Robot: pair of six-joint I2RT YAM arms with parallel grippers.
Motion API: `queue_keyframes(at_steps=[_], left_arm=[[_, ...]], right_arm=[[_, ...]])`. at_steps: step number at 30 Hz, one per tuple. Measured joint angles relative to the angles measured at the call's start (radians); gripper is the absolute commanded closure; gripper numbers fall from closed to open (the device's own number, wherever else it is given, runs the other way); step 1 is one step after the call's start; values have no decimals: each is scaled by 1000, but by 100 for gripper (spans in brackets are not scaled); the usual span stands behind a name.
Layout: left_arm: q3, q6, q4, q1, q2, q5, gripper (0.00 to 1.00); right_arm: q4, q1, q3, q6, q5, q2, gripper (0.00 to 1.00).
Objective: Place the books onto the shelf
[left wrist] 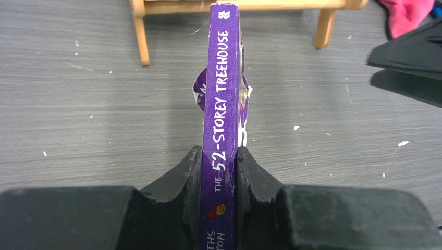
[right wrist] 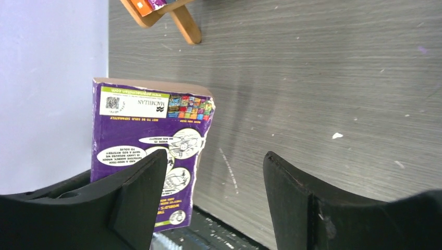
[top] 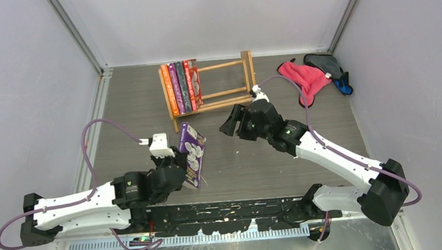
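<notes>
Several books point(top: 182, 86) stand upright at the left end of the wooden shelf point(top: 231, 92) at the back of the table. A purple book point(top: 192, 153), spine reading "The 52-Storey Treehouse" point(left wrist: 223, 94), is held on edge above the table, in front of the shelf. My left gripper point(left wrist: 219, 156) is shut on its spine end, one finger on each cover. My right gripper point(top: 233, 121) hovers to the book's right, near the shelf's front rail. It stands open point(right wrist: 215, 166) with only bare table between its fingers. The book's back cover point(right wrist: 146, 130) shows past its left finger.
A pink cloth point(top: 306, 78) and a dark grey cloth point(top: 326, 64) with a blue piece point(top: 345, 85) lie at the back right. Grey walls close in both sides and the back. The shelf's right part holds no books.
</notes>
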Motion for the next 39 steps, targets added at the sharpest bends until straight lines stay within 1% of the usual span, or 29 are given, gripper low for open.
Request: queue_keyframes(at_steps=[4, 6, 11, 14, 17, 23, 27, 30, 35, 39], left_arm=[[-20, 63, 62, -8, -49, 7, 100], [-26, 80, 79, -8, -73, 8, 100], [-19, 44, 78, -8, -80, -2, 100], [16, -34, 47, -8, -47, -6, 100], [41, -151, 27, -9, -34, -10, 100], [42, -399, -1, -9, -61, -35, 100], [45, -532, -45, -9, -62, -46, 100], [45, -621, -63, -9, -63, -45, 100], [40, -729, -66, -9, -78, -45, 100], [25, -781, -60, -9, -85, -45, 100]], right_arm=[[47, -59, -7, 58, -124, 32, 26], [96, -85, -36, 86, -191, 38, 26], [274, -111, -175, 160, -323, 38, 25], [389, -111, -263, 219, -383, 41, 24], [486, -111, -313, 264, -424, 50, 24], [647, -111, -349, 321, -463, 54, 24], [757, -111, -385, 365, -478, 65, 24], [808, -111, -406, 391, -489, 83, 24], [864, -109, -417, 423, -504, 96, 23], [926, -101, -422, 454, -514, 111, 23]])
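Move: My left hand still grips the purple book near the middle of its spine; the book's middle is about 3 cm to that hand's right and 3 cm below. From my open right hand the book lies some 14 cm left, 6 cm back and slightly lower. From the right hand, the red book on the shelf stands about 18 cm ahead and 11 cm left, and the free stretch beside it 18 cm ahead and 2 cm left, both lower. I keep the spine pinched in my left hand, lift it about 4 cm and roll it some 45 degrees, right side rising, to swing the pages towards my right hand. My open right hand goes left about 5 cm and a little back, dipping and climbing again on the way, and rolls its left side up until its fingers are near the page edge; I don't close them. ##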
